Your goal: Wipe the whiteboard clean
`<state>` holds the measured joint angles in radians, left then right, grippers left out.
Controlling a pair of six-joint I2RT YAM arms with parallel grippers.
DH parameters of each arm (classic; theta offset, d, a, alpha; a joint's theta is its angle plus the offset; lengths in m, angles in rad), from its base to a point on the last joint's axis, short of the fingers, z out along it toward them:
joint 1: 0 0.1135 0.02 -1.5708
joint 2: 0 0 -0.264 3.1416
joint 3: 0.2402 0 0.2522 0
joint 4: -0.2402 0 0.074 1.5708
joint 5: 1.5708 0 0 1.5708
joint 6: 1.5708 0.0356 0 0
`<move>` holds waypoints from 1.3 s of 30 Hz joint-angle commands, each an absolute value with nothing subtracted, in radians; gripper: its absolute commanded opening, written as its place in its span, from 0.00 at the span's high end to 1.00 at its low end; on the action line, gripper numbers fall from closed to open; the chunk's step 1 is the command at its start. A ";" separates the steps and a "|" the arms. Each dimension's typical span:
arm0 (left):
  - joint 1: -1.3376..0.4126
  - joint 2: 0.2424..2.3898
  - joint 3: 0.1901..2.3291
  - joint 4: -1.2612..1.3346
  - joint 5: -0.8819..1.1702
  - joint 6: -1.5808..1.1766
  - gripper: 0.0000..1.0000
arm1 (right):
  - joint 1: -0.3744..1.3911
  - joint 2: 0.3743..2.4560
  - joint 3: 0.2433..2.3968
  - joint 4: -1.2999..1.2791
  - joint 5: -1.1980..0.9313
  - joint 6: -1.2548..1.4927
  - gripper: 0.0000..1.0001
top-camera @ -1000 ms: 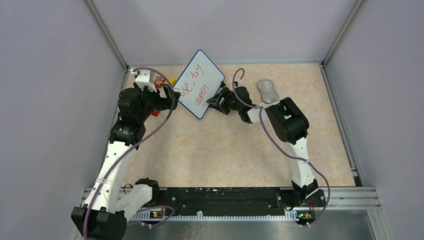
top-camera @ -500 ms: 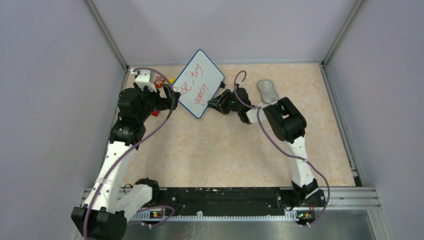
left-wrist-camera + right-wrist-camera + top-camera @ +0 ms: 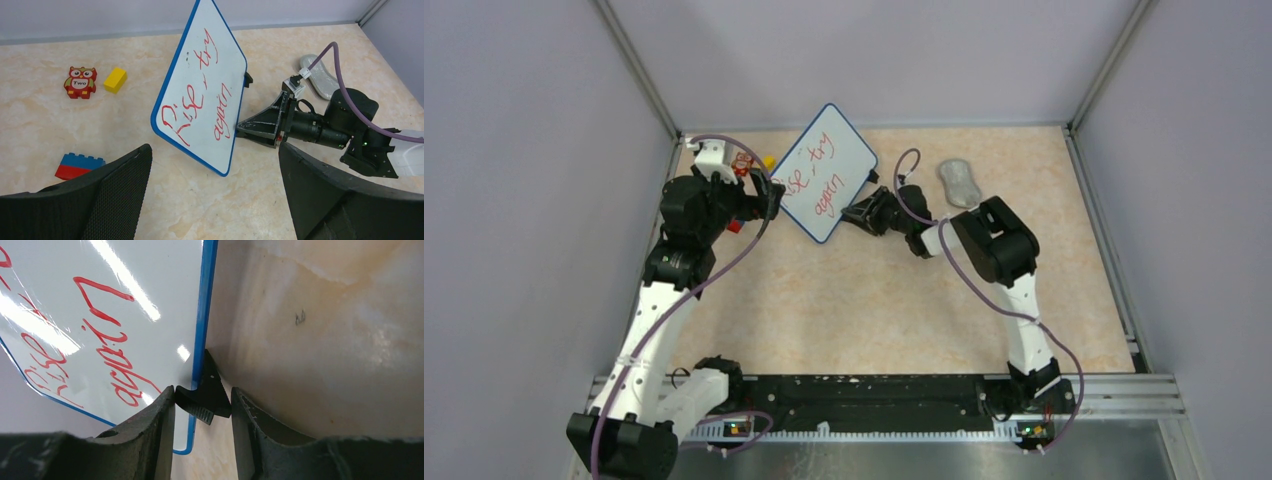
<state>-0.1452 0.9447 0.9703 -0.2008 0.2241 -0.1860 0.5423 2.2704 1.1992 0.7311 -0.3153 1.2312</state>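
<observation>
The whiteboard [image 3: 824, 170] has a blue frame and red handwriting. It stands tilted up on its lower corner at the back of the table, and also shows in the left wrist view [image 3: 200, 95] and the right wrist view [image 3: 100, 315]. My right gripper [image 3: 856, 213] [image 3: 202, 395] is shut on the black foot [image 3: 207, 395] at the board's right edge and holds the board up. My left gripper [image 3: 769, 200] [image 3: 214, 150] is open and empty, just left of the board and facing its written side.
A grey lumpy cloth [image 3: 959, 183] [image 3: 317, 80] lies at the back right, behind the right arm. An owl figure [image 3: 80, 82], a yellow block [image 3: 115, 80] and a blue-and-red brick [image 3: 77, 166] lie at the back left near the left gripper.
My right gripper has shifted slightly right and nearer, and the whiteboard has moved with it. The left arm has not moved.
</observation>
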 commanded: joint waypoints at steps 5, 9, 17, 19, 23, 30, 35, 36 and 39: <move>-0.137 0.952 0.975 -0.149 0.241 -0.204 0.01 | 0.516 2.217 1.064 0.730 -0.480 1.163 1.00; -0.135 0.956 0.975 -0.150 0.244 -0.206 0.01 | 0.514 2.174 1.035 0.743 -0.534 1.149 1.00; -0.132 0.978 0.984 -0.159 0.276 -0.217 0.01 | 0.514 2.091 0.884 0.761 -0.632 1.089 1.00; -0.132 0.995 0.988 -0.164 0.292 -0.223 0.01 | 0.514 2.080 0.856 0.751 -0.662 1.060 1.00; -0.132 1.027 0.998 -0.170 0.339 -0.233 0.01 | 0.514 2.051 0.830 0.665 -0.720 0.959 1.00; -0.132 1.099 1.004 -0.158 0.484 -0.259 0.01 | 0.500 1.967 0.772 0.607 -0.736 0.900 1.00; -0.132 1.166 1.004 -0.144 0.580 -0.297 0.01 | 0.477 1.975 0.785 0.644 -0.754 0.938 1.00; -0.132 1.178 0.999 -0.135 0.591 -0.305 0.02 | 0.474 1.974 0.785 0.652 -0.754 0.949 1.00; -0.132 1.227 0.997 -0.125 0.635 -0.328 0.05 | 0.464 1.973 0.793 0.661 -0.761 0.960 1.00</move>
<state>-0.1379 1.1851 0.9722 -0.1902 0.5304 -0.2848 0.4839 1.9984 0.7971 0.6750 -0.7269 0.9737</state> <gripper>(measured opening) 0.972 0.387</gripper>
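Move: The right fingers already pinch the black foot on the whiteboard's lower edge; the board's middle lies about 6 cm ahead of this hand, 5 cm to its left and 6 cm higher, with the grey cloth some 11 cm ahead and 27 cm to its right. From the open left hand, the whiteboard's middle is about 17 cm ahead, 9 cm to the right and 21 cm below, and the red-blue brick about 11 cm ahead, 12 cm left and 28 cm below. Keeping its pinch on the whiteboard's foot, the right hand drags the board back over the table towards the bases and somewhat to the right, about 14 cm back and 5 cm across, turning some 25 degrees counter-clockwise before it comes to a stop. Partway through that drag the left hand, still wide open, starts down and right towards the whiteboard's raised left edge, about 7 cm lower and 5 cm over, its fingers tipping down and turning clockwise by roughly 15 degrees each, with no touch on the board to be seen. ##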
